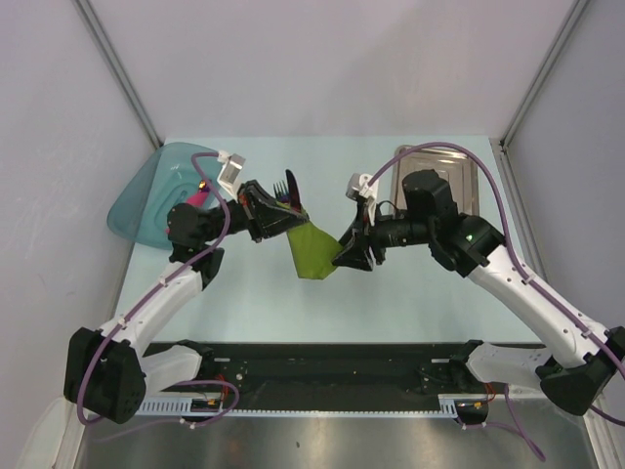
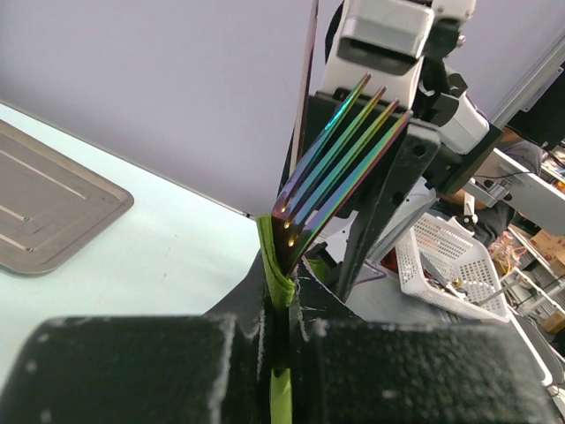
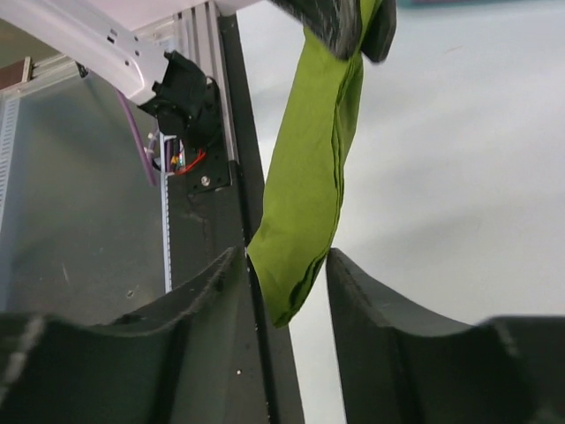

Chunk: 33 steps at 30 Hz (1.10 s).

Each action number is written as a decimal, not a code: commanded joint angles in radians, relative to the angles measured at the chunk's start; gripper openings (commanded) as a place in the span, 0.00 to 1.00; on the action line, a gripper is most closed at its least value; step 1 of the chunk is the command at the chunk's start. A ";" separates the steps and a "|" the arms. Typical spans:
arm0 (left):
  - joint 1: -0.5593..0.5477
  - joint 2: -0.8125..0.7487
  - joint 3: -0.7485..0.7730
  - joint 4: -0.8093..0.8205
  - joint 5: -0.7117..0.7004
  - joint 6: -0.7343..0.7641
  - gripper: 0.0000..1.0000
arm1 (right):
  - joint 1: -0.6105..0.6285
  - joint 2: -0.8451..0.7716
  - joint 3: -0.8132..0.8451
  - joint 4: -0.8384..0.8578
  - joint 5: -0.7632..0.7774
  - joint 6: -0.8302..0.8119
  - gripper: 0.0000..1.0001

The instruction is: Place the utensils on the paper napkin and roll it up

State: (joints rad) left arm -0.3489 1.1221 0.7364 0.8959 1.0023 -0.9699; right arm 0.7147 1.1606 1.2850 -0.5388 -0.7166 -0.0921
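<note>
My left gripper [image 1: 278, 217] is shut on the paper napkin [image 1: 312, 252], an olive-green sheet wrapped around the utensils and held up off the table. In the left wrist view the iridescent fork tines [image 2: 340, 159] stick out of the napkin [image 2: 281, 265] above the shut gripper [image 2: 287, 300], and a thin dark blade [image 2: 309, 88] rises beside them. My right gripper [image 1: 350, 252] stands open at the napkin's lower end. In the right wrist view the napkin's hanging tip [image 3: 313, 177] sits between the spread fingers of that gripper [image 3: 284, 258].
A silver metal tray [image 1: 439, 176] lies at the back right of the table. A teal plastic tub [image 1: 156, 195] sits at the back left, behind my left arm. A white basket [image 2: 450, 261] shows beyond the table in the left wrist view.
</note>
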 commanded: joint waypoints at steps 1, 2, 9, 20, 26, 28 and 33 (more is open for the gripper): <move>0.008 -0.016 0.060 0.048 0.007 -0.021 0.00 | -0.004 -0.015 -0.001 -0.041 -0.015 -0.052 0.43; 0.008 -0.016 0.060 0.046 0.012 -0.023 0.00 | -0.006 -0.007 -0.001 -0.044 -0.018 -0.061 0.32; 0.004 -0.025 0.083 0.032 0.036 -0.058 0.00 | -0.041 0.037 0.002 -0.020 0.005 -0.173 0.00; -0.038 -0.019 0.144 0.014 0.027 -0.079 0.00 | -0.038 0.149 -0.029 0.161 0.000 -0.262 0.00; -0.064 -0.015 0.130 0.014 0.012 -0.081 0.00 | -0.006 0.171 -0.056 0.307 0.038 -0.172 0.00; -0.061 -0.013 0.126 0.009 0.004 -0.078 0.00 | -0.008 0.169 -0.062 0.321 0.084 -0.152 0.00; -0.055 0.025 0.135 0.021 -0.053 -0.128 0.00 | -0.020 0.146 -0.108 0.368 0.173 -0.075 0.14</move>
State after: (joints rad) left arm -0.3950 1.1328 0.8120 0.8387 1.0046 -1.0077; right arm 0.7082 1.3128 1.2129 -0.2382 -0.6903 -0.2298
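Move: The free right-hand edge of the hanging napkin is practically between the right hand's half-open fingers, level front to back, about 1 cm farther left and 1 cm lower. The left gripper pinching the roll's top stands some 5 cm ahead of the right hand, 7 cm left and 4 cm above. From the left hand that free edge is about 5 cm back, 6 cm right and 5 cm down; the fork and knife heads stick up roughly 7 cm above it, 2 cm ahead and 2 cm left. Sinking about 1 cm as its fingers shut, the right hand pinches the napkin's free edge, then sweeps forward about 5 cm while still dropping, and on left some 4 cm, drawing the flap round the far side of the roll below the left fingers and rolling about 10 degrees. The left hand keeps its pinch on napkin and cutlery, rising about 2 cm. ##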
